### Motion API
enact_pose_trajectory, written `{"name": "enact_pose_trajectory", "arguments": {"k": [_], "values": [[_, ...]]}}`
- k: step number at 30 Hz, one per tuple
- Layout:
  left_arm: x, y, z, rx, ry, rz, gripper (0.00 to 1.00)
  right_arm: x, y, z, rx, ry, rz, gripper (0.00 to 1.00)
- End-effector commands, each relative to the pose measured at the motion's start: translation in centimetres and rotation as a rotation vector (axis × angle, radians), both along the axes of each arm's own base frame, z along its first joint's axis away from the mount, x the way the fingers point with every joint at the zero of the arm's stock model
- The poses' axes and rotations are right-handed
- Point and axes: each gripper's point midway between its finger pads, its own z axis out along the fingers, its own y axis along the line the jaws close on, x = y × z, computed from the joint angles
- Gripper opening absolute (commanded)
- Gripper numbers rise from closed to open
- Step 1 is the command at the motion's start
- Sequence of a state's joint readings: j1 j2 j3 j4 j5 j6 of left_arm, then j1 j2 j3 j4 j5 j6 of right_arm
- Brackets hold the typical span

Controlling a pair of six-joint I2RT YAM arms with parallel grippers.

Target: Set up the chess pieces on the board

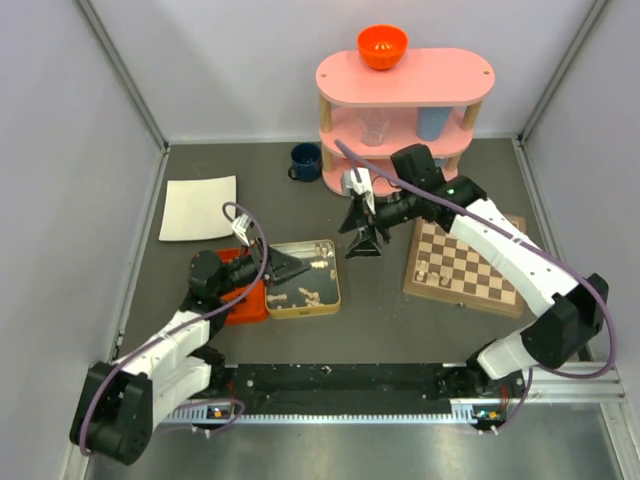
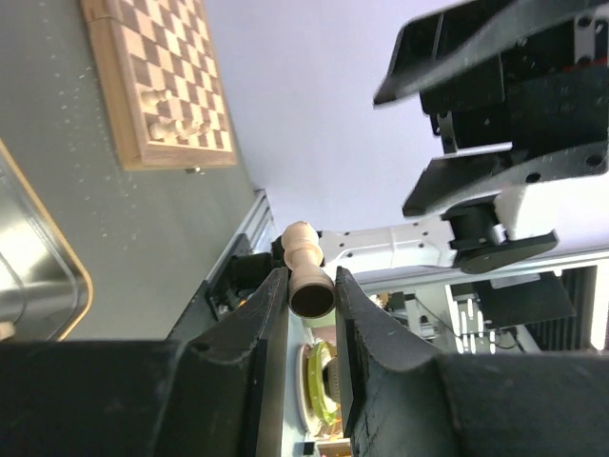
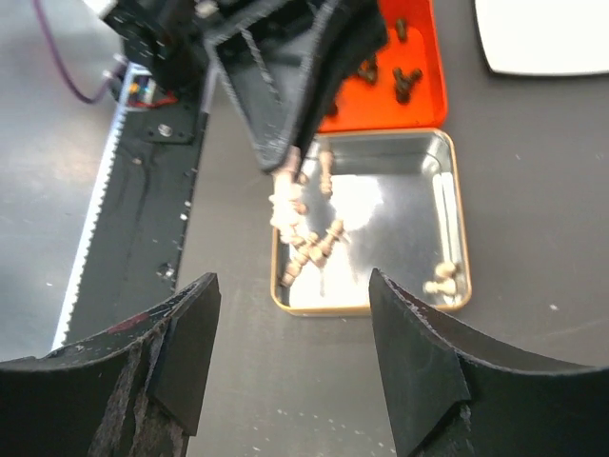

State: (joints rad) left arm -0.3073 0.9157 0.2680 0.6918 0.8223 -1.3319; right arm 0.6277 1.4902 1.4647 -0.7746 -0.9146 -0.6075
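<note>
My left gripper [image 2: 309, 286] is shut on the base of a pale cream chess piece [image 2: 304, 252]. From above, the left gripper [image 1: 297, 267] hangs over the silver tin [image 1: 330, 296], which holds several cream pieces [image 3: 309, 248]. My right gripper [image 3: 290, 286] is open and empty. It hovers over the dark table between tin and board, the right gripper [image 1: 365, 243] facing the left one. The board [image 1: 470, 262] lies to the right with a few cream pieces [image 1: 430, 272] near its left edge. Dark pieces [image 3: 404, 81] lie in the orange tray [image 3: 433, 95].
A white square plate [image 1: 198, 208] lies at the back left. At the back stands a pink shelf [image 1: 405, 85] with an orange bowl [image 1: 382, 46] on top, and a blue mug [image 1: 305, 161] beside it. Grey walls close in both sides.
</note>
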Motion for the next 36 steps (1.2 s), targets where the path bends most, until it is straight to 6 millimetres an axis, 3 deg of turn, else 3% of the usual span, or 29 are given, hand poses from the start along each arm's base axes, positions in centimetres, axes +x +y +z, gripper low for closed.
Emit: {"name": "enact_pose_trajectory", "arguments": {"k": [1,10,15,19,26,30,36], "values": [[-0.1,-0.2,6.4,-0.195,-0.103,-0.043,0.00,-2.8,0.8,2.6,0.148,0.101,0.096,0.63],[-0.7,-0.7,9.5,-0.372,-0.133,-0.088,0.00,-1.7,2.6,3.4,0.211,0.235,0.043,0.63],[-0.8,-0.8,9.6,-0.399,-0.127,-0.100,0.00,-1.6,2.8,3.3,0.229,0.268,0.033,0.61],[-0.6,-0.8,9.5,-0.402,-0.126,-0.089,0.00,-2.0,2.8,3.1,0.231,0.307,0.032,0.51],[-0.5,-0.7,9.8,-0.424,-0.135,-0.084,0.00,-2.0,2.9,2.6,0.228,0.333,0.018,0.49],[-0.5,-0.6,9.8,-0.429,-0.135,-0.082,0.00,-1.8,3.0,2.7,0.235,0.329,0.019,0.36],[-0.5,-0.6,10.1,-0.440,-0.140,-0.085,0.00,-1.5,3.0,1.8,0.215,0.358,-0.017,0.38]]}}
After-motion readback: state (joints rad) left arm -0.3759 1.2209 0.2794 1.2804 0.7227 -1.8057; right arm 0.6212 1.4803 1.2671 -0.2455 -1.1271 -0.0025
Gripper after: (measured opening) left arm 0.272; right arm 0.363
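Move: The white chess piece, its base already pinched in the left fingers, lies about 6 cm to the right gripper's left, 3 cm back and 4 cm below. The chessboard is some 28 cm to this hand's right, 4 cm farther out and 22 cm lower. From the left hand, the open right gripper is about 8 cm right, 3 cm ahead and 4 cm above; the metal tin is 20 cm below, 3 cm ahead and 2 cm left. The left hand keeps its pinch on the chess piece's base and lifts it about 5 cm, drifting a little forward and right and tipping its fingertips up some 20 degrees, to bring the free end to the right gripper. The right hand eases back 2 cm and up, then goes about 3 cm left towards the piece, rolling some 20 degrees about its pointing direction and levelling its fingers as they close partway around the free end, still short of a grip. ##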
